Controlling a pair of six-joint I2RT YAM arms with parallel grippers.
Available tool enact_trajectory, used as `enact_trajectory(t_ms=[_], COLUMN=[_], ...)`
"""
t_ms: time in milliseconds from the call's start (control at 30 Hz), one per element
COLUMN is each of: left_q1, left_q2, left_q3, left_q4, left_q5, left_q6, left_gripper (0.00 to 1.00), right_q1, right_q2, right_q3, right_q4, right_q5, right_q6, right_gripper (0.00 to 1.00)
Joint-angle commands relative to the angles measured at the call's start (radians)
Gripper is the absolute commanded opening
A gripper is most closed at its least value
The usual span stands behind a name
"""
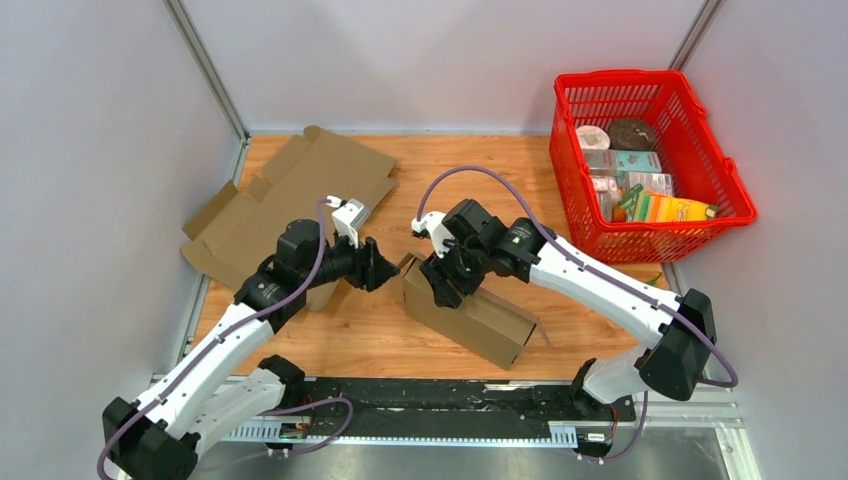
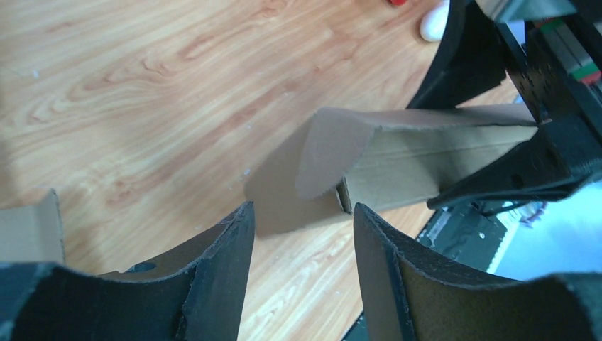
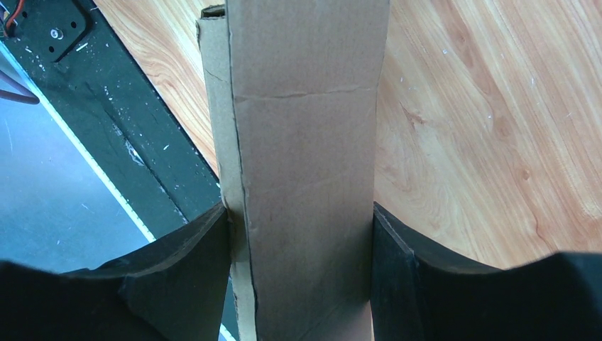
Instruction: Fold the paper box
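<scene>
A long brown paper box [image 1: 470,315] is held up above the wooden table near the front middle. My right gripper [image 1: 447,283] is shut on it near its left end; in the right wrist view both fingers [image 3: 202,241] press the box's sides [image 3: 305,177]. My left gripper [image 1: 388,272] is open and empty, just left of the box's end. In the left wrist view the box's end flap [image 2: 334,153] stands open, a little beyond my left fingertips [image 2: 238,227].
A flat unfolded cardboard sheet [image 1: 285,195] lies at the back left. A red basket [image 1: 645,165] with packaged goods stands at the back right. A black rail [image 1: 430,400] runs along the table's near edge.
</scene>
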Motion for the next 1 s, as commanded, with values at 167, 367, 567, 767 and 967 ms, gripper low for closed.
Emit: enact_trajectory(t_ms=[167, 367, 567, 767, 967], left_q1=[-0.029, -0.054, -0.057, -0.057, -0.055], left_q2=[0.088, 0.131, 0.199, 0.232, 0.203], left_q3=[0.090, 0.098, 0.165, 0.270, 0.291], left_q4=[0.076, 0.062, -0.001, -0.145, -0.193], left_q5=[-0.026, -0.041, -0.028, 0.012, 0.083], left_q6=[0.086, 0.086, 0.095, 0.104, 0.019], left_gripper=[0.61, 0.62, 0.42, 0.07, 0.00], right_q1=[-0.001, 0.000, 0.002, 0.017, 0.020], right_q2=[0.018, 0.018, -0.007, -0.002, -0.001], right_q3=[0.012, 0.013, 0.010, 0.016, 0.021], right_q4=[0.011, 0.013, 0.021, 0.008, 0.011], right_q5=[-0.072, -0.078, -0.050, 0.003, 0.034], right_q6=[0.012, 0.023, 0.027, 0.021, 0.040], right_gripper=[0.30, 0.31, 0.31, 0.36, 0.41])
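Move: The small end flap of the paper box, at the box's forward left end, stands about 4 cm to the right of the left hand, 1 cm ahead and a couple of centimetres lower. The box's middle is some 15 cm to that hand's right, 6 cm back and 7 cm lower; the flat cardboard sheet lies about 19 cm left, 14 cm ahead and 15 cm below. From the right hand, already gripping the box, the flap is roughly 9 cm left, 5 cm ahead and 1 cm up. The box's end flap gets pinched by its lower tip: the left hand eases about 2 cm forward, then some 2.5 cm right with a 1 cm dip and rise, and shuts its half-open fingers fully, tilting about 10 degrees and drawing back 1 cm at the end. The right hand stays put and keeps its grip across the box. ##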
